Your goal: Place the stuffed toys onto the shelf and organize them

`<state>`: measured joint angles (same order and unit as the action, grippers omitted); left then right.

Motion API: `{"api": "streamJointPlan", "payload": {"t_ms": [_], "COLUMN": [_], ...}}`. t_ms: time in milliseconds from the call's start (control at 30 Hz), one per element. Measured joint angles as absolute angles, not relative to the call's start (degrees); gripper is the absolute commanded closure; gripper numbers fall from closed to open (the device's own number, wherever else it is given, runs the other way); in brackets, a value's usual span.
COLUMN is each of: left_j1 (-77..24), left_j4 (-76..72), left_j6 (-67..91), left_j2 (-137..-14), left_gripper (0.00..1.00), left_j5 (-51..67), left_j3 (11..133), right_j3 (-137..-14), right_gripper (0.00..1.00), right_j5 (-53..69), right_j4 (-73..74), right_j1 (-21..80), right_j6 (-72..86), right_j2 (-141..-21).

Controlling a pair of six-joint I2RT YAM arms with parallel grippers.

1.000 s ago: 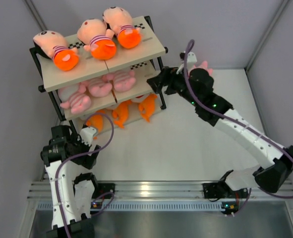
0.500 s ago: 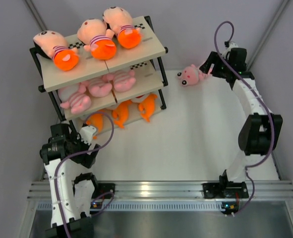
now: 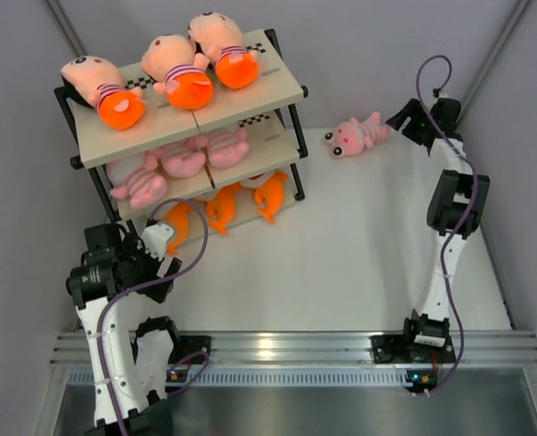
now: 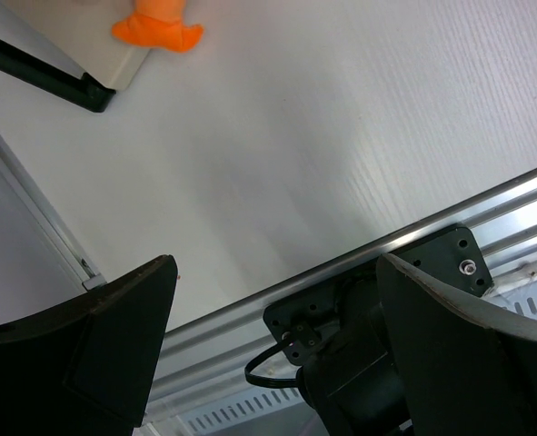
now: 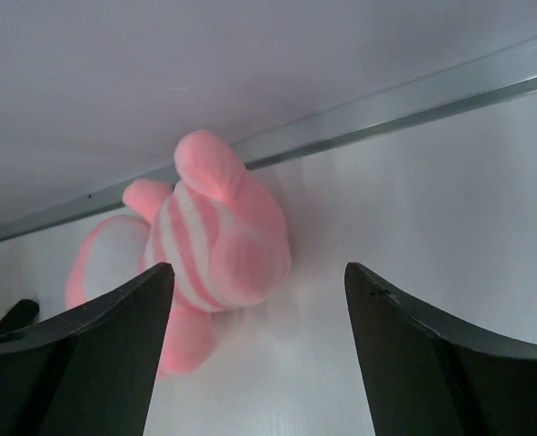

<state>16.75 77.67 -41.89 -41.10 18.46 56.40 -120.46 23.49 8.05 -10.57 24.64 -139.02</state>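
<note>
The shelf (image 3: 241, 95) stands at the back left. Three peach-headed dolls (image 3: 182, 73) lie on its top board, pink striped animals (image 3: 182, 162) on the middle one and orange fish (image 3: 223, 207) on the bottom one. One more pink striped toy (image 3: 354, 136) (image 5: 213, 241) lies on the table at the back, right of the shelf. My right gripper (image 3: 404, 118) (image 5: 257, 269) is open just right of this toy, which lies ahead of the left finger, outside the jaws. My left gripper (image 3: 164, 238) (image 4: 275, 262) hangs open and empty near the shelf's front left corner.
Grey walls close in the table on the left, back and right; the right arm stands close to the right wall (image 3: 513, 136). An aluminium rail (image 3: 286, 345) (image 4: 250, 304) with the arm bases runs along the near edge. An orange fish tail (image 4: 159, 27) shows on the bottom board's corner (image 4: 114, 68).
My right arm has swung away from the shelf's right side to the far right back, ending just beyond the loose pink toy. The left arm shifted slightly.
</note>
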Motion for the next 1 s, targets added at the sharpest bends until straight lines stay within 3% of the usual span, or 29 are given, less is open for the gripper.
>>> {"api": "streamJointPlan", "payload": {"t_ms": [267, 400, 600, 833, 867, 933, 967, 1000], "left_j1": [16.75, 16.75, 16.75, 16.75, 16.75, 16.75, 16.75, 16.75], "left_j4": [77.65, 77.65, 77.65, 77.65, 77.65, 77.65, 77.62, 77.65], "left_j6": [-41.10, -40.34, -40.14, -40.14, -40.14, -40.14, -40.12, -40.12], "left_j2": [-42.19, -43.07, -43.40, -43.46, -43.53, -43.79, -43.79, -43.79], "left_gripper": [0.03, 0.03, 0.03, 0.03, 0.03, 0.03, 0.03, 0.03], "left_j5": [16.99, 15.49, 14.28, 13.54, 13.39, 12.93, 12.71, 12.56], "left_j3": [57.08, 57.08, 57.08, 57.06, 57.06, 57.06, 57.06, 57.06], "right_j3": [-122.50, -123.15, -123.11, -123.68, -124.20, -124.25, -124.18, -124.14], "right_gripper": [0.25, 0.34, 0.29, 0.34, 0.36, 0.56, 0.68, 0.88], "right_j5": [31.29, 31.81, 32.86, 32.95, 32.84, 32.32, 31.94, 31.51], "right_j4": [-4.84, -6.68, -11.00, -12.78, -12.91, -12.99, -13.04, -12.97], "right_j1": [-10.59, -9.80, -8.43, -6.68, -6.46, -6.00, -5.76, -5.61], "right_j6": [35.16, 36.71, 39.20, 40.10, 40.34, 40.73, 41.10, 41.60], "right_j2": [-150.69, -151.39, -151.59, -152.18, -152.57, -153.08, -153.21, -153.25]}}
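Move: The pink toy lies about 10 cm to the left of my right hand, some 3 cm farther out and 7 cm lower, its tail end nearest me. The back wall is about 8 cm straight ahead. The foot of the shelf's right front leg is roughly 28 cm left and 14 cm back. From my left hand, the pink toy is about 53 cm to the right, 54 cm ahead and 11 cm lower. I drop my right hand quickly by about 6 cm, then sweep it left, some 8 cm in all and a little outward, into the tail end of the pink toy. My wrist rolls about 15 degrees, left side rising, and turns slightly counter-clockwise; at the very end my open fingers close on the toy's near foot. ##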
